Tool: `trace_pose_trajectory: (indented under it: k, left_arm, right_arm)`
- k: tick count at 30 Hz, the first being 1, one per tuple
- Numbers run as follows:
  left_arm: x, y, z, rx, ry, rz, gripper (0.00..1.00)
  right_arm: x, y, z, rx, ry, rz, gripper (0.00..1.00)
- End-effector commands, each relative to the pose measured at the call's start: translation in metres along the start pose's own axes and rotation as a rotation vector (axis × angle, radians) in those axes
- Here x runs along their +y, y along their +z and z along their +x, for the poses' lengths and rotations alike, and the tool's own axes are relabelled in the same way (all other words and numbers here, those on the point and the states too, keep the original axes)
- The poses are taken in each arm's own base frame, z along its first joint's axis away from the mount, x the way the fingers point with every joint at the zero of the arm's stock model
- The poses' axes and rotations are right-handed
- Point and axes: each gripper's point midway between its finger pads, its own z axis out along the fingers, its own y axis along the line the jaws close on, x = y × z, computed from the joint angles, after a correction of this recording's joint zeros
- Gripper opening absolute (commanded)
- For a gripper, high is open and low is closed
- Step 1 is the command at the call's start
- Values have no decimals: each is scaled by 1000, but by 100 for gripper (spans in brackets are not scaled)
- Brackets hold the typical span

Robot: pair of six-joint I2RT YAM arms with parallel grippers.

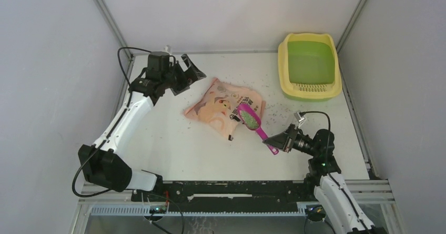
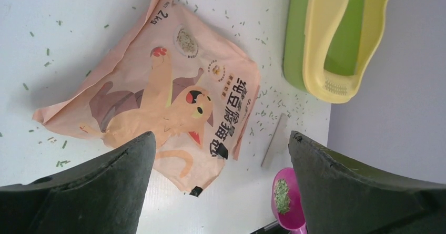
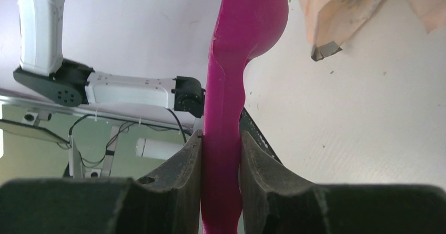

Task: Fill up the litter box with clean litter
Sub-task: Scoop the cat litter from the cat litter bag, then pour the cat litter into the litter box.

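Note:
The litter box [image 1: 284, 65] stands at the far right of the table, and its green basin looks bare; the left wrist view shows it too [image 2: 315, 60]. A magenta scoop [image 1: 263, 133] hangs over the near edge of the peach-pink bag [image 1: 221, 105] with a small heap of litter [image 1: 251, 120] in its bowl. My right gripper [image 1: 280, 142] is shut on the scoop's handle [image 3: 231, 87], fingers pressed on both sides [image 3: 221, 139]. My left gripper [image 1: 189, 70] hovers open and empty left of the bag [image 2: 158, 92], jaws wide apart [image 2: 222, 135].
Loose granules [image 1: 273, 108] are scattered over the white table around the bag and in front of the box. A thin grey strip [image 2: 274, 140] lies between bag and box. White walls close in the table on three sides.

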Motion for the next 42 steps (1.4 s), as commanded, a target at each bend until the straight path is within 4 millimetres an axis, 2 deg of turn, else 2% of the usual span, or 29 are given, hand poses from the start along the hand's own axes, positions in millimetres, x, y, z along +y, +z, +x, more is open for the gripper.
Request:
trace_pose_trajectory:
  k: [1,7,11,14,20,24,28,35,38,42]
  left_arm:
    - [-5,-17,2,-5,27,44,100]
    - [-4,-24,20,43,34,79,100]
    - [-2,-28,41,73,55,106,100]
    - [2,-30,59,103,68,108,100]
    - [12,-44,72,131,77,51,100]
    - [17,-47,80,192,83,17,100]
    - [19,-45,99,264,113,6,100]
    - [6,-56,133,301,182,64,100]
    - [3,-64,141,294,183,101,100]
    - [9,-73,152,312,205,108,100]
  right_arm:
    - [3,-7,-3,7,72,78,0]
    - [21,-4,-35,-57,47,78,0]
    - [35,-2,-78,-131,17,88,0]
    - [35,-8,-123,-230,31,109,0]
    - [24,-42,-209,-449,92,169,0]
    - [22,-70,-256,-566,73,269,0]
    - [13,-86,-300,-619,43,396,0]
    - [-19,-98,-353,-598,70,562,0]
    - [-27,-105,-364,-570,50,644,0]
    - [-34,-112,-380,-526,19,713,0]
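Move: From the right hand, holding the loaded scoop, the yellow-green litter box's middle lies about 27 cm ahead, 20 cm to the right and 11 cm lower. The litter bag is some 15 cm ahead and 15 cm left, 13 cm down; a grey strip lies on the table about 7 cm ahead and 9 cm right, 15 cm down. From the empty left hand the box's middle is roughly 6 cm ahead, 46 cm right and 20 cm below. Forward and to the right, the right hand carries the loaded scoop from beside the bag to over the litter box, about 28 cm out and 24 cm across, rising some 13 cm before dipping about 3, turning clockwise some 45 degrees and tilting a little late on. Its fingers keep their grip on the handle. The left hand, empty and wide open, draws back about 15 cm and sinks slightly. ##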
